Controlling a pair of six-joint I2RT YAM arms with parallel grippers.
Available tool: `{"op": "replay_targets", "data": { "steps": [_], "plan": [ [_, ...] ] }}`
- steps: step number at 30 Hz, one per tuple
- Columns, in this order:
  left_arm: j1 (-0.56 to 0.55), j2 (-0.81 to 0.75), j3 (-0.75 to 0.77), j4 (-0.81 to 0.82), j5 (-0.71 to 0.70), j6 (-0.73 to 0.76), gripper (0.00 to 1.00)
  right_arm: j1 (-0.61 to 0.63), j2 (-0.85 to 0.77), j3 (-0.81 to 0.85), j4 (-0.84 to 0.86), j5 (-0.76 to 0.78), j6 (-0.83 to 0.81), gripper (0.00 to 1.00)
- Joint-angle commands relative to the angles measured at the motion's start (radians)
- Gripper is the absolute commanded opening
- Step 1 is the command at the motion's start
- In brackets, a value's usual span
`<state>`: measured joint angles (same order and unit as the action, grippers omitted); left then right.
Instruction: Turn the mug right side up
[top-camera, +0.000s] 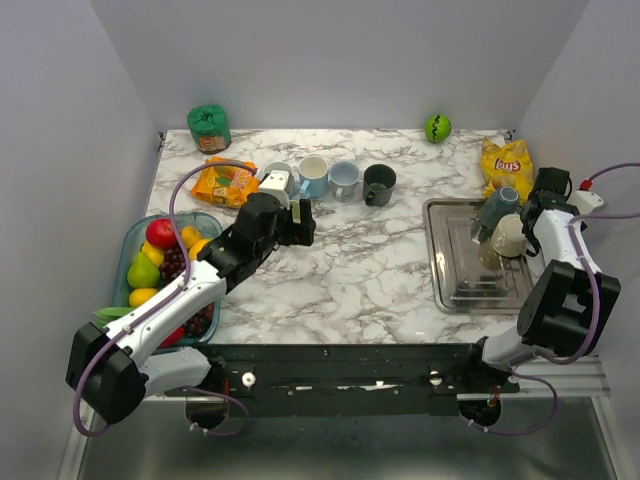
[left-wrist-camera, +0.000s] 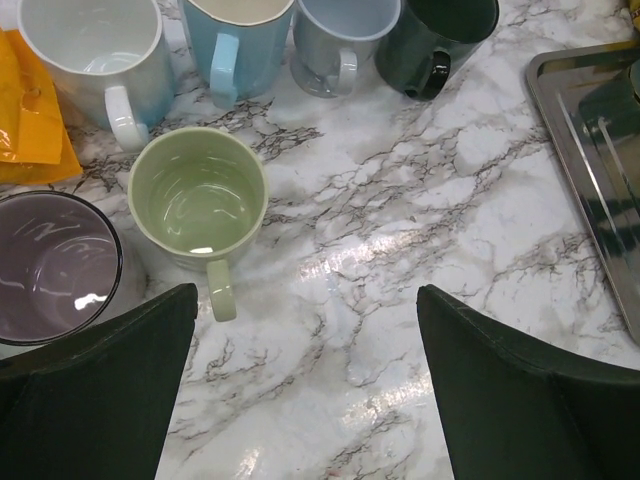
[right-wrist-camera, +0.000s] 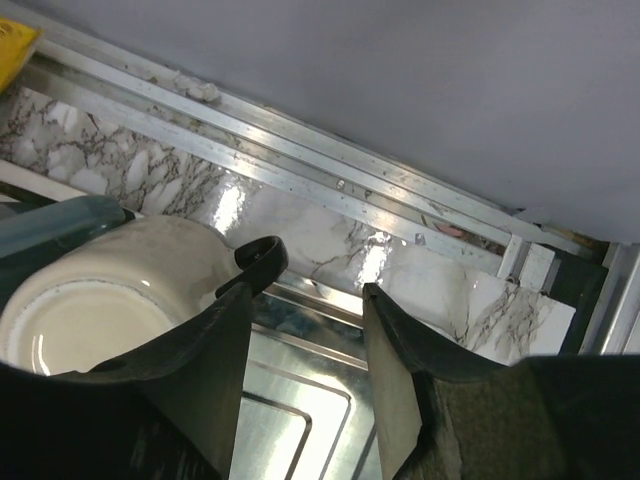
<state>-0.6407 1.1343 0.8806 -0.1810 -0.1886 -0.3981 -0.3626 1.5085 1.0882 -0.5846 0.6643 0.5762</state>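
Observation:
A cream mug (right-wrist-camera: 130, 270) with a black handle (right-wrist-camera: 262, 255) rests tilted in the steel tray (right-wrist-camera: 290, 400), its pale round end facing the right wrist camera. It also shows in the top view as the cream mug (top-camera: 510, 237), leaning beside a grey-blue mug (top-camera: 497, 207). My right gripper (right-wrist-camera: 307, 290) is at the cream mug's handle side. Its left finger sits against the handle, and the tray and the marble beyond it show in the gap between the fingers. My left gripper (left-wrist-camera: 307, 300) hangs wide open over bare marble, just short of a green upright mug (left-wrist-camera: 200, 195).
Upright mugs stand in a row: white (left-wrist-camera: 95, 60), light blue (left-wrist-camera: 240, 45), grey (left-wrist-camera: 335, 40), dark green (left-wrist-camera: 440, 35), plus a purple one (left-wrist-camera: 55, 265). A fruit bin (top-camera: 135, 235) is at left. Snack bags (top-camera: 225, 182), a chips bag (top-camera: 505, 160) and a green ball (top-camera: 437, 127) lie at the back.

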Motion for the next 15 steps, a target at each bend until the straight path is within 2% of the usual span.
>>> {"op": "replay_targets", "data": {
  "steps": [1,8,12,15],
  "plan": [
    [0.007,0.005,0.009,-0.008,0.028,-0.013,0.99,-0.024,0.004,-0.028,0.146,-0.028,-0.099,0.52],
    [0.007,0.004,0.006,-0.011,0.031,-0.012,0.99,-0.041,0.065,-0.037,0.216,-0.132,-0.182,0.41],
    [0.007,0.004,0.011,-0.020,0.035,-0.013,0.99,-0.041,0.073,-0.053,0.171,-0.221,-0.150,0.27],
    [0.007,-0.007,0.006,-0.020,0.032,-0.013,0.99,-0.041,0.033,-0.094,0.141,-0.256,-0.106,0.22]
  ]
}}
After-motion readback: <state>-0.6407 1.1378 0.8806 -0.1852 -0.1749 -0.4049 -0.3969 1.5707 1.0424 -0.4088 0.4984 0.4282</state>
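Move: The right gripper's target is the cream mug's black handle, about 3 cm ahead of it, 1 cm to its right and 3 cm lower. The mug's body is some 5 cm ahead and 6 cm to this hand's left; the dark blue mug is about 13 cm ahead and 9 cm left, the yellow chip bag roughly 23 cm ahead and 3 cm left. From the left gripper the handle lies about 56 cm right, 1 cm ahead and 12 cm below. Ease the right gripper forward nearly 3 cm towards the cream mug's black handle, swinging about 1 cm out to the right and back again, and drop it about 3 cm once most of the reach is done. Turn the hand some 10 degrees counter-clockwise and close the half-open fingers to about a quarter, bringing the tips in on either side of the handle. ##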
